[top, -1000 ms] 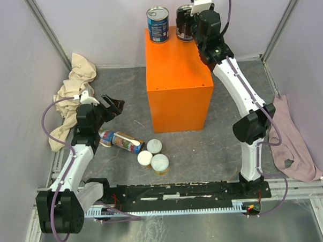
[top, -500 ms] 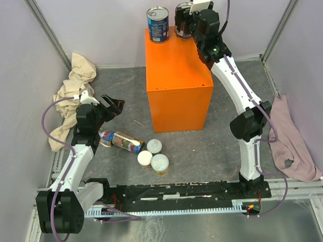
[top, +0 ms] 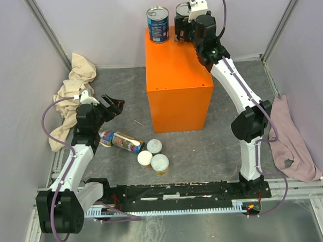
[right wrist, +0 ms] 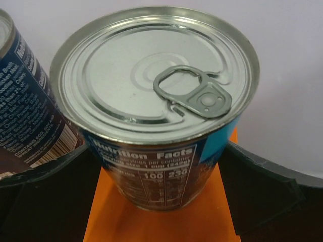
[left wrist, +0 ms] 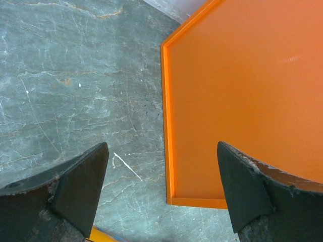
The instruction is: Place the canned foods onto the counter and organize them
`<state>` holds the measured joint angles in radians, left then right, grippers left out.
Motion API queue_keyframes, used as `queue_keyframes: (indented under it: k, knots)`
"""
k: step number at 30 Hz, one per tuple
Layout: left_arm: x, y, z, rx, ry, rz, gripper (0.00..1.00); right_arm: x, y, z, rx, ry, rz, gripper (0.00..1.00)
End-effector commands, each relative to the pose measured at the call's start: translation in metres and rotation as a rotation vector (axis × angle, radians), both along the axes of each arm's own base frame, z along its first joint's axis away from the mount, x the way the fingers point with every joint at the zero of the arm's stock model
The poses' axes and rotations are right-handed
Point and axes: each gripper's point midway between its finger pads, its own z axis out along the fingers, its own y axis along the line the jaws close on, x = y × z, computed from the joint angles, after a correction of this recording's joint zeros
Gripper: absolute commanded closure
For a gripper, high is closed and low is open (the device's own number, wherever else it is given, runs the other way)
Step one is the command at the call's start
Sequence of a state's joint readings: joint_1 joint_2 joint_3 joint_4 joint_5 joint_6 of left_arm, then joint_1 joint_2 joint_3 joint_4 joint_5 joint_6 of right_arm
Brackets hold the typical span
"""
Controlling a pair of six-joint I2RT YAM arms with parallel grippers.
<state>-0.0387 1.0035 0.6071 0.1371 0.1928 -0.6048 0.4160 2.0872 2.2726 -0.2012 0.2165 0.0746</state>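
Note:
Two blue-labelled cans stand on the orange counter: one at its back left, the other at its back right. My right gripper is open, a finger on each side of that second can, which rests upright on the counter top. The first can shows at the left of the right wrist view. On the floor lie two colourful cans on their sides, and three white-lidded cans stand upright. My left gripper is open and empty above the floor beside the counter.
A beige cloth is heaped by the left wall and a pink cloth lies by the right wall. The black rail with the arm bases runs along the near edge. A white scratch mark crosses the grey floor.
My right gripper's jaws have spread away from the can on the counter, and that arm has shifted slightly down. The left arm has not moved.

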Motion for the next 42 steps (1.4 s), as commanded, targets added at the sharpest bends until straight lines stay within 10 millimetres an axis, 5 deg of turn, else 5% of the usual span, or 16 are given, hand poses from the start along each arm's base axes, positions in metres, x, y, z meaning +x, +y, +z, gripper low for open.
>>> queue_keyframes:
  k: [1,15,26,32,42]
  knots:
    - [0.006,0.002,0.019,-0.007,-0.062,0.006,0.06,-0.029,-0.011,0.058,0.062,-0.098,0.013,0.01]
    - [0.005,0.004,0.018,0.002,-0.066,0.017,0.06,-0.076,-0.016,0.083,0.088,-0.132,0.032,0.01]
    - [0.006,0.005,0.008,-0.01,-0.038,0.029,0.06,-0.193,-0.011,0.093,0.149,-0.124,0.135,0.01]
    - [0.005,0.012,0.009,-0.008,-0.04,0.073,0.06,-0.269,0.031,0.061,0.113,-0.025,0.325,0.04]
    - [0.003,0.04,-0.001,-0.024,0.021,0.201,0.06,-0.389,0.133,-0.035,-0.146,0.154,0.601,0.05]
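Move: The right hand, fingers already open, stands round the can just set on the orange box, its middle about 2 cm ahead, level sideways, 1 cm below. The other blue can is roughly 12 cm left and 1 cm ahead. The white-lidded cans lie some 34 cm back, 15 cm left and 34 cm down; the lying can is about 26 cm back, 24 cm left, 35 cm down. From the left hand, the white-lidded cans are about 14 cm back, 13 cm right, 15 cm below. Open right hand backs about 35 cm off the placed can, then swings left towards the white-lidded cans, turning counter-clockwise. ##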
